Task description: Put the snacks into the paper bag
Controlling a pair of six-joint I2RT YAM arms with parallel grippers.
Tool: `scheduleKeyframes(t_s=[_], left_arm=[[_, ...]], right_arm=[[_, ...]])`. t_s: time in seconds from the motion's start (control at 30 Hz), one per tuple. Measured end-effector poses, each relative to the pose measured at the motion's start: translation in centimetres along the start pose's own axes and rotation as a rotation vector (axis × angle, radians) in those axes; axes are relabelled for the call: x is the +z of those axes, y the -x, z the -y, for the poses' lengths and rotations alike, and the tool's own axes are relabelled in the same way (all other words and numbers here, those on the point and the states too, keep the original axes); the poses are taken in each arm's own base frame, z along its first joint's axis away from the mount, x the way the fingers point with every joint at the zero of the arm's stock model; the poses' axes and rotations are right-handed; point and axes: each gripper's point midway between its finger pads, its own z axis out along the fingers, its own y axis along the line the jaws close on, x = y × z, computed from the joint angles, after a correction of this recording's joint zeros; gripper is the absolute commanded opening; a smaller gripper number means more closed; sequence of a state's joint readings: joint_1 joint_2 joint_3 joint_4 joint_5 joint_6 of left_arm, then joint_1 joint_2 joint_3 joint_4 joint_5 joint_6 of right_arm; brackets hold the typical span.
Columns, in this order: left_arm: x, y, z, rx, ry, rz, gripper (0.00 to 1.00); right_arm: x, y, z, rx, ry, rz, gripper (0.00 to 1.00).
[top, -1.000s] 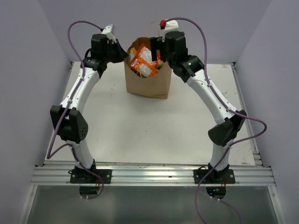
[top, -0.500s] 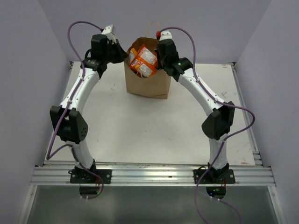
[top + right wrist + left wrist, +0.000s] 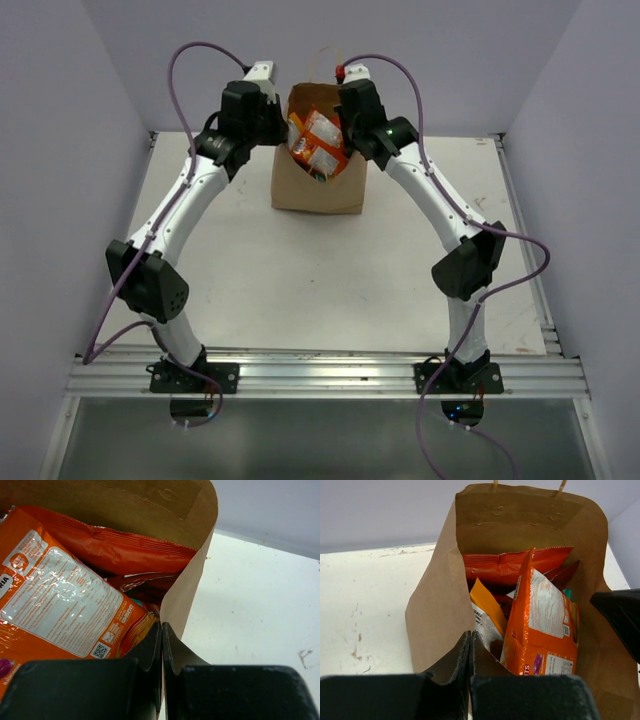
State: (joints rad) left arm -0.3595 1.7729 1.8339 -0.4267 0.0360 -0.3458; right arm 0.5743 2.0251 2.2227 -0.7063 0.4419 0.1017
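Observation:
The brown paper bag stands upright at the back middle of the table, with snacks sticking out of its mouth. Inside, a tall orange packet leans in front of a red packet, and a yellow-orange packet sits at the left. My left gripper is shut on the bag's left rim. My right gripper is shut on the bag's right rim, beside the orange packet and the red one. Packets lower in the bag are mostly hidden.
The white table stretches in front of the bag to the metal rail at the near edge. Grey walls close in at the back and on both sides. Purple cables loop above both wrists.
My right gripper went from open over the bag to shut on its right rim. The left arm swung right with the left rim, and the bag's mouth narrowed.

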Motion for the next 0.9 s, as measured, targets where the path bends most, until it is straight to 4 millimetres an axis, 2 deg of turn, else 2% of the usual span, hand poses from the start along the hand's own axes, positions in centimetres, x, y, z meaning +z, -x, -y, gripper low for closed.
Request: scheduleKeyframes(t_s=[0.2,0.43,0.63,0.77,0.9], left_arm=[[-3.9,-1.0,1.8,0.060,0.059,0.000,0.00],[-9.4,-1.4,1.4,0.071,0.133,0.021,0.00],[-13.7,-2.0,2.9,0.037,0.102,0.056,0.00],[-14.9,-4.2,4.0,0.026,0.075,0.016,0.00],[-14.8,-7.1,4.9,0.026,0.070,-0.053,0.00]], right_arm=[[-3.5,-0.7,-0.8,-0.082,-0.008,-0.046,0.00],[-10.3,-0.5,-2.7,-0.141,0.051,-0.046,0.00],[-15.6,0.0,-1.4,-0.098,0.083,-0.022,0.00],[-17.7,-0.9,0.1,-0.071,0.081,-0.032,0.00],[-18.4,-3.4,1.1,-0.062,0.067,-0.077,0.00]])
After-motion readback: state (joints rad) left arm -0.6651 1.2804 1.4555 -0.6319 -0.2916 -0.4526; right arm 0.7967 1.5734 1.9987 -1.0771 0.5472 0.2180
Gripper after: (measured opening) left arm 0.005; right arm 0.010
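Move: My fingers are already shut on the paper bag's side rims. The bag's middle is about 8 cm right of my left hand and 8 cm left of my right, level in reach, some 15 cm below both. The orange snack packet in its mouth lies 8 cm inward of each hand, level ahead and roughly 4 cm down. The open table I draw towards is about 18 cm back, 8 cm inward and 31 cm below each hand. Keeping the left and right rims pinched, I haul the paper bag back towards my bases with both hands together, about 17 cm and quickly. On the way my left hand arcs up some 4 cm and comes down again nearly to its starting height, while my right climbs about 7 cm, starts to sink and edges 3 cm right. ##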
